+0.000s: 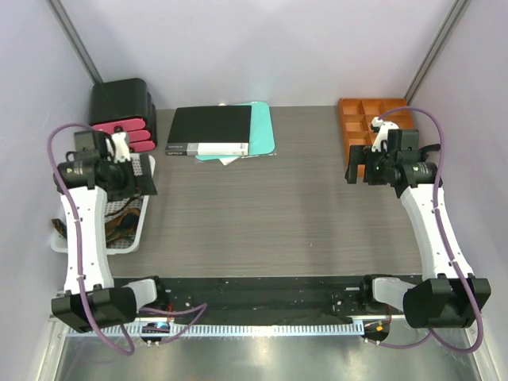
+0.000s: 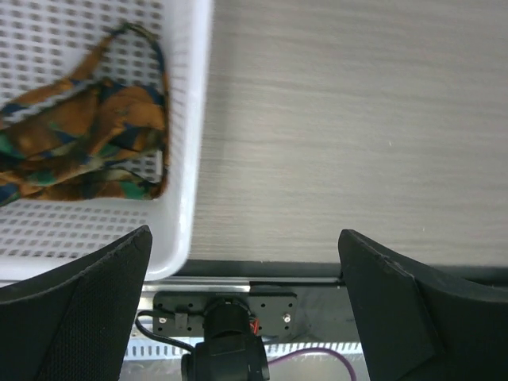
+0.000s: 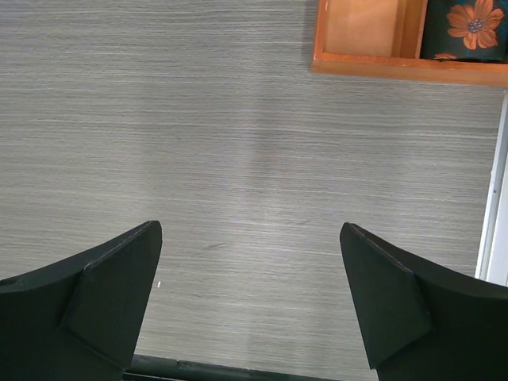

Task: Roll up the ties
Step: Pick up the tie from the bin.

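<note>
A crumpled heap of ties, brown-orange with blue and green patterning, lies in a white perforated basket at the table's left edge; from above the ties show partly under the left arm. My left gripper hangs open over the right edge of the basket, nothing between its fingers. From above, the left gripper is over the basket's far end. My right gripper is open and empty above bare table; in the top view the right gripper is beside the orange tray.
An orange compartment tray stands at the back right; one compartment holds dark fabric with an orange flower. A black book on teal sheets lies at the back middle. A black and pink holder stands at the back left.
</note>
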Robot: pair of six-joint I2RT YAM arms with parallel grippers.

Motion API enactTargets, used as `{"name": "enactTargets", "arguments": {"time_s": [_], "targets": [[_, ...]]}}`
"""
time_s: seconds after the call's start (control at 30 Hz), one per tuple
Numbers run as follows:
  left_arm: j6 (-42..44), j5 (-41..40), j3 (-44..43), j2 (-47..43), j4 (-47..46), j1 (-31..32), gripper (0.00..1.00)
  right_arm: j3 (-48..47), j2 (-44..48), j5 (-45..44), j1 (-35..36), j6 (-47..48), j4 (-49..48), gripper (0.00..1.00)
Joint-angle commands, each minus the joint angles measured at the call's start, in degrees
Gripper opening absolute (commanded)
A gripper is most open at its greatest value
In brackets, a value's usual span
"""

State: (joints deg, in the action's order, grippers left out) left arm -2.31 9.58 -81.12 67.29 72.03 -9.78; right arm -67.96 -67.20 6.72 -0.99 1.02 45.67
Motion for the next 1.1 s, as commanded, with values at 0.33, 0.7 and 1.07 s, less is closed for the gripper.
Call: {"name": "enactTargets", "arguments": {"time_s": [0.33,0.7,1.07], "targets": [[39.2,0.6,-20.0,20.7,11.9,-18.6,1.0,-3.1,-2.4,3.2,-0.3,1.4,0.5,1.0],[58.7,-1.9,-8.6,26.2,6.4,-19.1,1.0,-3.2,-3.0,3.9,-0.2,1.9,1.0,1.0],[64.5,-4.9,5.1,30.6,-5.1,-19.1,1.0,-3.9,-4.1,4.9,-0.4,2.1,1.6,1.0]]}}
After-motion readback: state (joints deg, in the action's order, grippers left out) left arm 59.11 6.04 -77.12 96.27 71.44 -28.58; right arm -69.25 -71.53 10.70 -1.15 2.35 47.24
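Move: The patterned tie lies bunched in the white bin, about 12 cm to the left of the left hand, nearly level with it front to back (perhaps 1 cm nearer the base) and some 22 cm below. The bin's middle is roughly 16 cm to the hand's left, 5 cm ahead and 21 cm below; the drawer box stands about 30 cm ahead, 15 cm left and 16 cm lower. From the right hand the tie is some 71 cm left and 8 cm back, 20 cm below. Towards the tie in the bin the left hand swings about 14 cm left, at first rising 3 cm and reaching 5 cm forward, then draws that reach back while sinking some 17 cm from its high point over the tie. Its wrist turns clockwise by about 40 degrees and tips the fingers more steeply down; they stay wide open, with no touch to be seen. ##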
